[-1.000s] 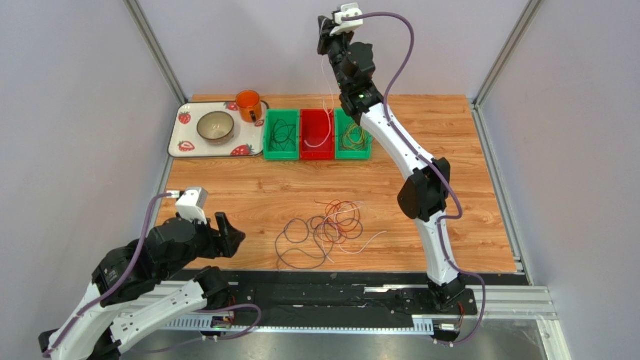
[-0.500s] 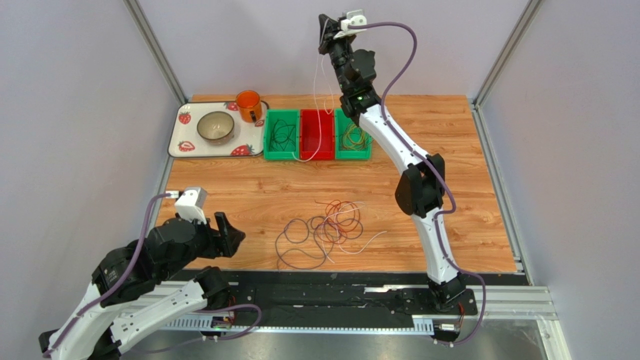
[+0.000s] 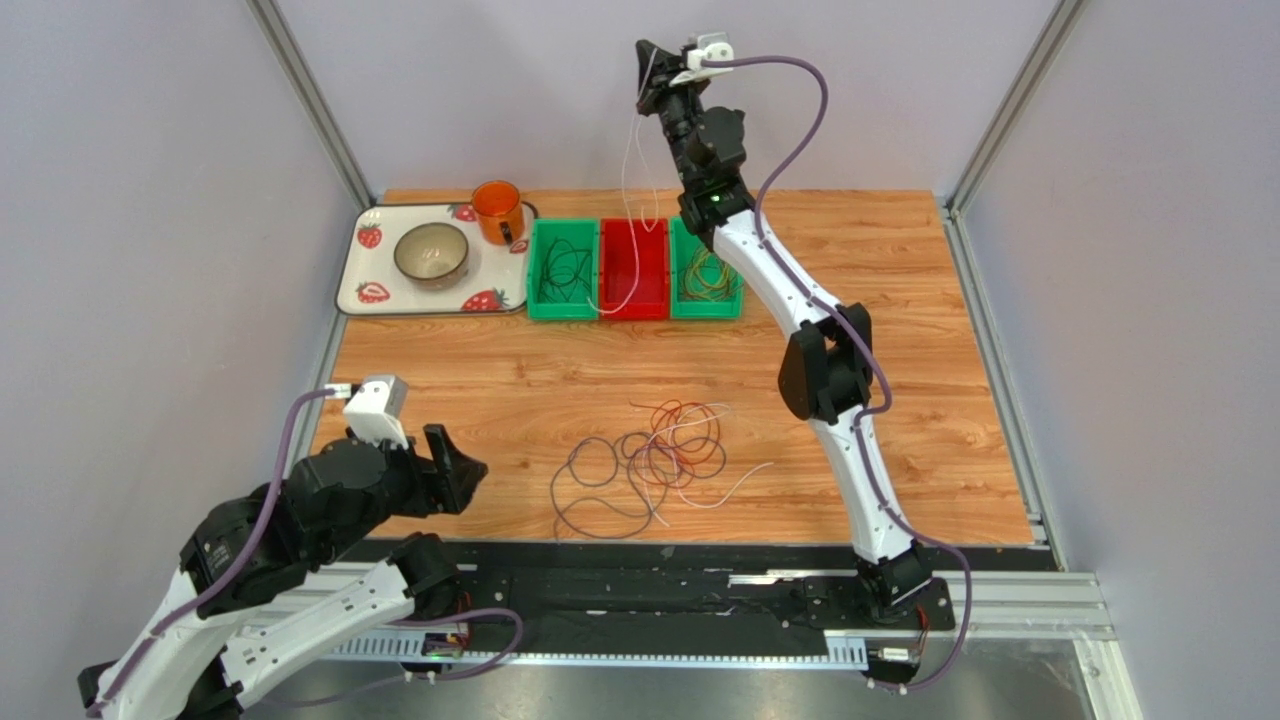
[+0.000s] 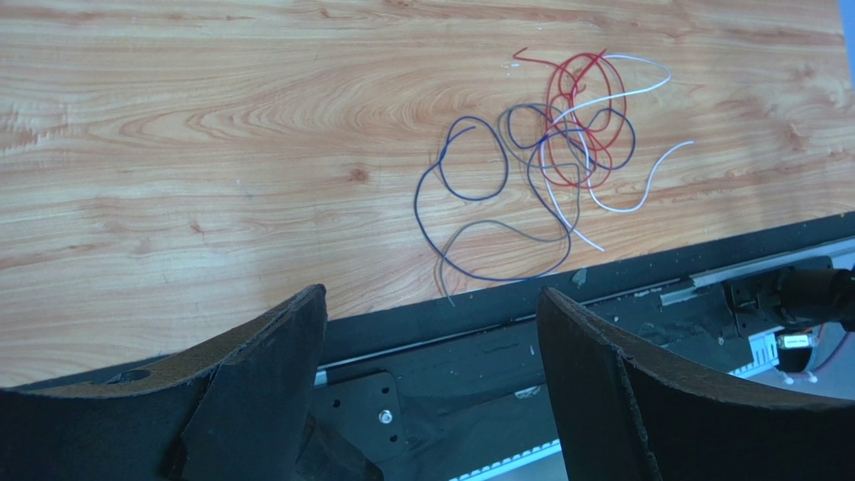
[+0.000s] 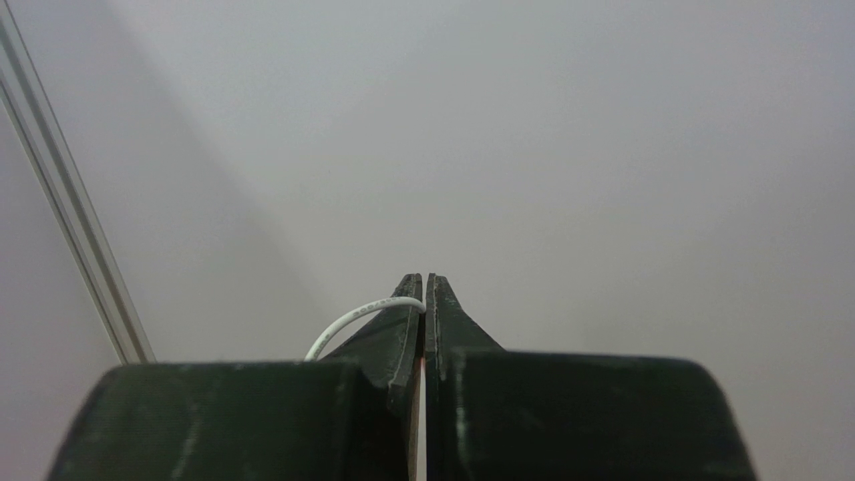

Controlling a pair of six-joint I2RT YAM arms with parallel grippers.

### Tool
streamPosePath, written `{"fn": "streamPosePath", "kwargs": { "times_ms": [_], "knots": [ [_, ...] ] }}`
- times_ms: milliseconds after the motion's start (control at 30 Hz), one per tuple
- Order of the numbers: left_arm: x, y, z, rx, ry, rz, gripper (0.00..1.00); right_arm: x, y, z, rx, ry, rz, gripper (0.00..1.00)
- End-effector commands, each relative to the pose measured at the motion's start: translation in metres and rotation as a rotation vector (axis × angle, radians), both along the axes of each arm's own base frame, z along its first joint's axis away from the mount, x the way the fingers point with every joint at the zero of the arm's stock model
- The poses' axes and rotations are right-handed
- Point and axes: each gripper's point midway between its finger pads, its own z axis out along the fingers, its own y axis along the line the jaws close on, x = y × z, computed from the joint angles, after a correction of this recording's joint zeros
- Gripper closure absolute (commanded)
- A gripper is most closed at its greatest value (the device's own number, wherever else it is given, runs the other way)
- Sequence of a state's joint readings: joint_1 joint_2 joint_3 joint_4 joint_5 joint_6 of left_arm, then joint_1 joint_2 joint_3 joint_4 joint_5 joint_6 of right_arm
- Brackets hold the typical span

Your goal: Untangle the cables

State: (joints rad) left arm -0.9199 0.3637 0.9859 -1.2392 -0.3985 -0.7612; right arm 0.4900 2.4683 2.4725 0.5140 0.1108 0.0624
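A tangle of thin cables [image 3: 654,458], red, white and dark purple, lies in loose loops on the wooden table near its front edge; it also shows in the left wrist view [image 4: 552,150]. My right gripper [image 3: 648,78] is raised high at the back, shut on a white cable [image 3: 631,210] that hangs down over the red bin [image 3: 634,270]. In the right wrist view the white cable [image 5: 356,319] curls out of the closed jaws of the gripper [image 5: 424,286]. My left gripper [image 3: 458,468] is open and empty, left of the tangle; in its own view [image 4: 432,301] it hovers over the table's front edge.
Three bins stand in a row at the back: a green bin [image 3: 562,272] with dark cables, the red one, and a green bin [image 3: 706,278] with yellowish cables. A strawberry tray [image 3: 368,278] holds a bowl [image 3: 430,252] and an orange mug [image 3: 498,210].
My right gripper has moved slightly down and the hanging white cable has swung. The left arm has barely moved.
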Motion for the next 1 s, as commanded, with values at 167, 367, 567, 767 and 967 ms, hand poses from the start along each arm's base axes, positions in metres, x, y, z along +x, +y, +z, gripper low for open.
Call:
{"fn": "streamPosePath", "kwargs": {
  "times_ms": [167, 367, 567, 767, 967],
  "knots": [
    [0.002, 0.002, 0.002, -0.011, -0.005, 0.025, 0.15, -0.009, -0.032, 0.051, 0.122, -0.087, 0.02, 1.0],
    [0.002, 0.002, 0.002, -0.01, -0.004, 0.026, 0.15, -0.004, -0.028, 0.03, 0.112, -0.054, 0.038, 1.0],
    [0.003, 0.002, 0.001, -0.003, 0.001, 0.03, 0.15, -0.013, -0.026, 0.013, 0.137, -0.026, 0.081, 1.0],
    [0.003, 0.004, 0.002, -0.014, -0.007, 0.041, 0.15, -0.027, -0.016, 0.016, 0.133, -0.019, 0.135, 1.0],
    [0.002, 0.004, 0.003, -0.018, -0.009, 0.041, 0.15, -0.049, -0.003, 0.045, 0.096, -0.076, 0.149, 1.0]
  ]
}}
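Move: The white cable, already pinched in the right hand, hangs down towards the red bin. That bin's middle lies some 8 cm back from the right hand, 1 cm to its left and about 40 cm below. At the bin's own distance and height, one green bin stands about 12 cm to the left of the red bin and the other about 12 cm to its right. From the idle left hand, the red bin is roughly 44 cm ahead, 21 cm to the right and 20 cm below. The white cable stays pinched in the shut right fingers as the hand first swings some 3 cm to the right with a slight rise. It is then lowered about 10 cm towards the red bin, the hand drifting back left and its fingertips tipping down some 10 degrees, before easing up again by a centimetre or so. ##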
